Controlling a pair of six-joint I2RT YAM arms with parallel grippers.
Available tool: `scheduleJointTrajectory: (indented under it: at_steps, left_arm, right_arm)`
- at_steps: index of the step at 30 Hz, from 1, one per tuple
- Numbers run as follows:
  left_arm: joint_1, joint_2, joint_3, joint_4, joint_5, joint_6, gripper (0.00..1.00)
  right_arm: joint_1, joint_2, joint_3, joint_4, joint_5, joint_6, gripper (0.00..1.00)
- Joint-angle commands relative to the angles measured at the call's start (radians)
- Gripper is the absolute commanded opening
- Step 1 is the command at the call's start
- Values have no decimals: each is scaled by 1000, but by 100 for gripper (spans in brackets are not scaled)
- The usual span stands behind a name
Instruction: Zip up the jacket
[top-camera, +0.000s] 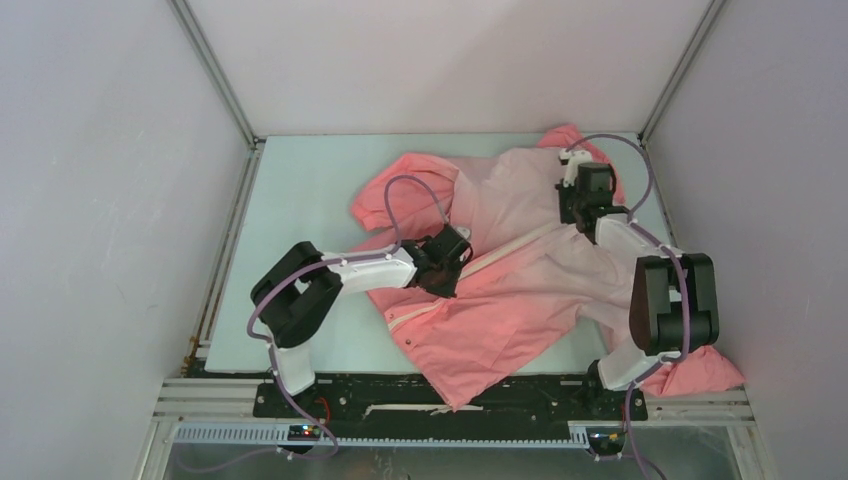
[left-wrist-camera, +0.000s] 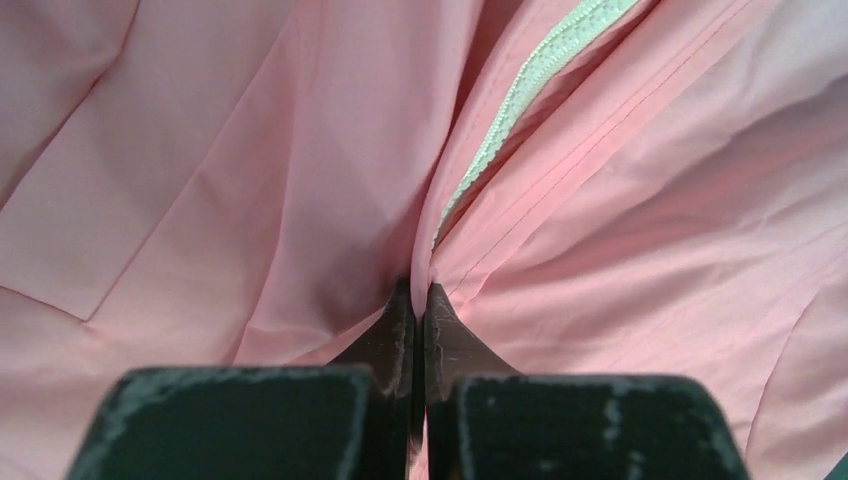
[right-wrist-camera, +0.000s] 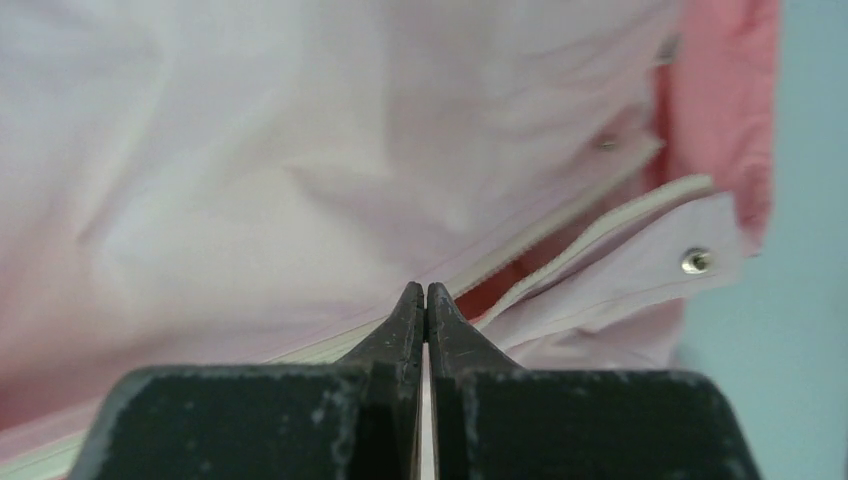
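The jacket (top-camera: 520, 300) lies spread over the table, coral pink at the hem and pale pink toward the hood. Its light zipper (top-camera: 510, 250) runs diagonally across the middle. My left gripper (top-camera: 460, 264) rests on the jacket by the zipper's lower part. In the left wrist view it (left-wrist-camera: 420, 290) is shut on a fold of pink fabric beside the zipper teeth (left-wrist-camera: 510, 110). My right gripper (top-camera: 572, 220) is at the zipper's upper end. In the right wrist view it (right-wrist-camera: 425, 290) is shut at the point where the joined zipper (right-wrist-camera: 330, 345) splits into two open tapes (right-wrist-camera: 600, 225); a pale strip shows between its fingers.
The pale green table (top-camera: 300, 200) is walled on three sides. One sleeve (top-camera: 700, 375) hangs over the front right edge behind the right arm's base, and the hem (top-camera: 460, 395) reaches the front rail. A metal snap (right-wrist-camera: 697, 261) sits on the collar flap.
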Motion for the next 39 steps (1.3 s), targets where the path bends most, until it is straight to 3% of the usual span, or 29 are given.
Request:
scheduleJointTrajectory:
  at_steps: [1,9,14,18,21,22,24,26,29,32,35,39]
  left_arm:
    - [12,-37,-80,-10,-2,-18,0]
    - [12,-105,-155,35,34,-15,0]
    - [11,-97,-149,41,50,-4,0]
    - [10,-98,-139,40,52,-3,0]
    - [9,-90,-107,20,57,20,0]
    - [9,-93,-92,7,57,29,7]
    - [9,-126,-73,1,79,42,40]
    - [9,-178,-51,-3,93,60,60]
    - [10,-249,31,-85,98,79,71]
    - [10,-333,106,-141,138,93,97]
    - [10,-430,198,-220,155,122,100]
    - [10,-585,317,-303,128,164,100]
  right_arm:
    - [-142,-15,-4,246,59,-58,0]
    - [-312,174,119,438,27,-83,0]
    - [-345,277,201,551,48,-156,0]
    - [-372,328,265,541,33,-152,0]
    - [-363,337,347,416,55,-126,1]
    - [-355,321,363,370,77,-91,23]
    - [-329,264,379,272,130,-16,61]
    - [-288,190,380,161,175,29,78]
    - [-239,62,379,-98,228,193,83]
    - [-172,-85,375,-367,250,368,84]
    - [-22,-257,358,-589,272,436,85]
    - [152,-511,350,-742,247,449,86]
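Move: The right fingers hold the zip slider, raised off the table. The zip's collar end lies about 9 cm ahead, 14 cm to the right and 5 cm lower, with the collar snap roughly 7 cm ahead and 16 cm right of the hand, and the folded pink sleeve some 17 cm ahead and 11 cm right. The left fingers pinch a placket fold right at the hand; the zip's lower end is about 8 cm back and 11 cm left of it, and the collar end 22 cm ahead, 36 cm right. Still pinching the slider, the right hand pulls it along the zip to the right and forward, some 18 cm and nearly level, to the collar end while the left keeps the fold anchored. Both hands then open and let go. The left rises about 20 cm, tilting a little; the right climbs as far while swinging back and left over the jacket. ##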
